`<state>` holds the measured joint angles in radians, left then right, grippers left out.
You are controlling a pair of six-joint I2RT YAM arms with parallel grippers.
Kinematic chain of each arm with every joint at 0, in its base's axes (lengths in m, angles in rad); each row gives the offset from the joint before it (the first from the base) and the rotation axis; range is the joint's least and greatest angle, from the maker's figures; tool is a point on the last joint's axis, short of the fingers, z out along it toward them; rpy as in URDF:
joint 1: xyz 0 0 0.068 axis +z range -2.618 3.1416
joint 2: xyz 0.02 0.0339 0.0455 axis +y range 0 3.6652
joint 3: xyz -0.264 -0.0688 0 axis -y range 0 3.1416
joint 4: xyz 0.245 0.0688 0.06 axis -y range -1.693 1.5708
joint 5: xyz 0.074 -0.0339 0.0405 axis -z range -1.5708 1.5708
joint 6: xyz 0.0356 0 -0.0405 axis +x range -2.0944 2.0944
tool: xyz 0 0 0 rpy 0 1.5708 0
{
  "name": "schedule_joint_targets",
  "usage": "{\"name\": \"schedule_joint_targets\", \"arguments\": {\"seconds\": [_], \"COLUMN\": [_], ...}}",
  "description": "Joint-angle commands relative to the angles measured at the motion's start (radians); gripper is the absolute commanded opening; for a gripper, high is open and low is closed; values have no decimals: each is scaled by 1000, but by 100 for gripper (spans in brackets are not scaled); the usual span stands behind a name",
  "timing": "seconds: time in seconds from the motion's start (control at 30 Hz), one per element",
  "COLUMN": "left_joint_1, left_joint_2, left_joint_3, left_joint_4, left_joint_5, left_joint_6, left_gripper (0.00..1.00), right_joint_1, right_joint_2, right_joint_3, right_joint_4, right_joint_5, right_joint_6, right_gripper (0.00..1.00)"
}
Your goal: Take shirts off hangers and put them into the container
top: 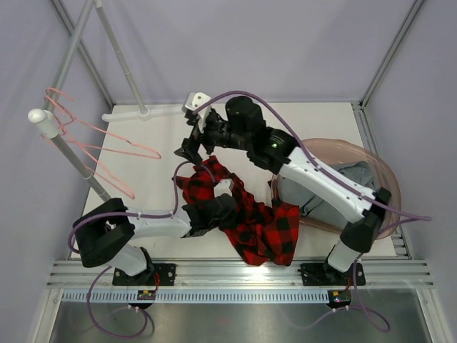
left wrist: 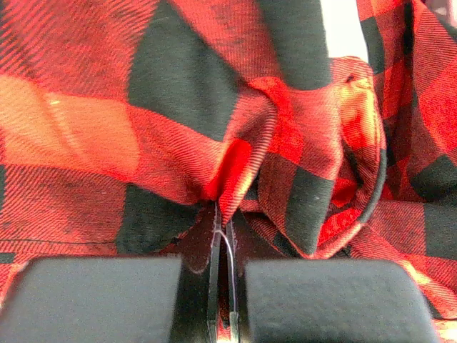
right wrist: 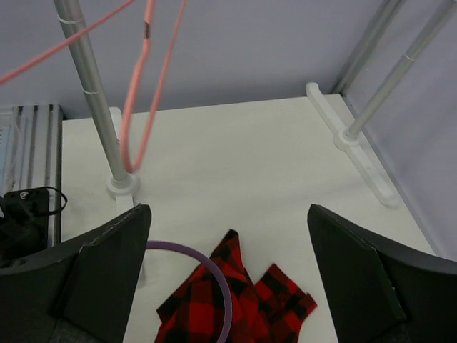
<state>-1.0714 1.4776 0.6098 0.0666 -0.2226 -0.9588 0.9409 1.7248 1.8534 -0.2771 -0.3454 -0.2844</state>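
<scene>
The red-and-black plaid shirt (top: 260, 221) lies crumpled on the white table, off its hanger. My left gripper (top: 227, 209) is shut on a fold of it. In the left wrist view the plaid cloth (left wrist: 214, 107) fills the frame, pinched between the shut jaws of the gripper (left wrist: 223, 229). My right gripper (top: 198, 151) hovers open over the shirt's far end. Nothing is between its fingers, and a plaid corner (right wrist: 268, 304) lies below the gripper (right wrist: 228, 279). The grey shirt (top: 350, 179) lies inside the round pinkish container (top: 335, 143) at the right. Two bare pink hangers (top: 107, 153) hang on the rail at the left.
A grey rail pole (top: 68, 153) slants across the left side, with more poles (top: 121, 61) and white feet (top: 143, 113) at the back. A purple cable (right wrist: 211, 275) loops under the right gripper. A hanger (right wrist: 143, 86) dangles beside a pole (right wrist: 93, 100).
</scene>
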Motion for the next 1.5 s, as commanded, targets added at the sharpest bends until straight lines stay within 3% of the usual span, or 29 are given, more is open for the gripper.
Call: {"name": "schedule_joint_targets", "arguments": {"seconds": [0.0,0.17,0.3,0.47,0.6,0.77,0.8,1.0,1.17,1.27,1.37,1.47], "left_joint_1": [-18,-21,-21,-13,-12,-12,-12,-9,-4,22,63,65], "left_joint_2": [-51,-111,-97,4,133,271,286,363,446,446,463,495], "left_joint_3": [117,353,623,1002,1360,1599,1622,1667,1826,1837,1837,1900], "left_joint_4": [-124,-296,-404,-450,-406,-296,-274,-74,28,146,388,412], "left_joint_5": [-56,-113,-168,-225,-108,125,226,622,871,986,1095,1122], "left_joint_6": [70,219,389,662,871,954,988,918,829,725,429,388], "left_gripper": [0,0,0,0,0,0,0,0,0,0,0,0], "right_joint_1": [-10,-68,-77,-77,-77,-79,-77,-79,-79,-79,-79,-79], "right_joint_2": [-188,-402,-586,-880,-1001,-1080,-1099,-1186,-1197,-1219,-1229,-1242], "right_joint_3": [-33,-13,-3,-72,-126,-213,-223,-289,-356,-385,-398,-399], "right_joint_4": [-69,-343,-569,-758,-873,-987,-981,-929,-936,-924,-918,-919], "right_joint_5": [268,681,859,887,856,890,879,809,848,846,844,865], "right_joint_6": [25,186,353,510,551,602,608,628,643,656,659,653], "right_gripper": [99,100,100,99,99,100,99,100,99,99,99,99]}}
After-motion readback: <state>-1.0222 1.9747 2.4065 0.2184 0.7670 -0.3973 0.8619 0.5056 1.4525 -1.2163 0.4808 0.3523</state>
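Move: The left hand already pinches the red checked shirt on the table; the container it goes to is centred about 34 cm to its right and 11 cm farther out, at much the same height, with the grey shirt lying in it. From the empty right hand the checked shirt's middle is some 17 cm right, 8 cm back and 37 cm below. The bare hangers hang about 22 cm to that hand's left, straight across and nearly level. Fast upward, the left hand hoists the pinched shirt by nearly 57 cm, first arcing forward, then drawing back and swinging some 20 cm right to the container's side, its fingers turning from down-slanting to point right and slightly up. Meanwhile the right hand, still wide open, sweeps about 43 cm right and 15 cm back from the hangers, rising then sinking, and turns clockwise until its fingers point mostly forward, close to the shirt. ##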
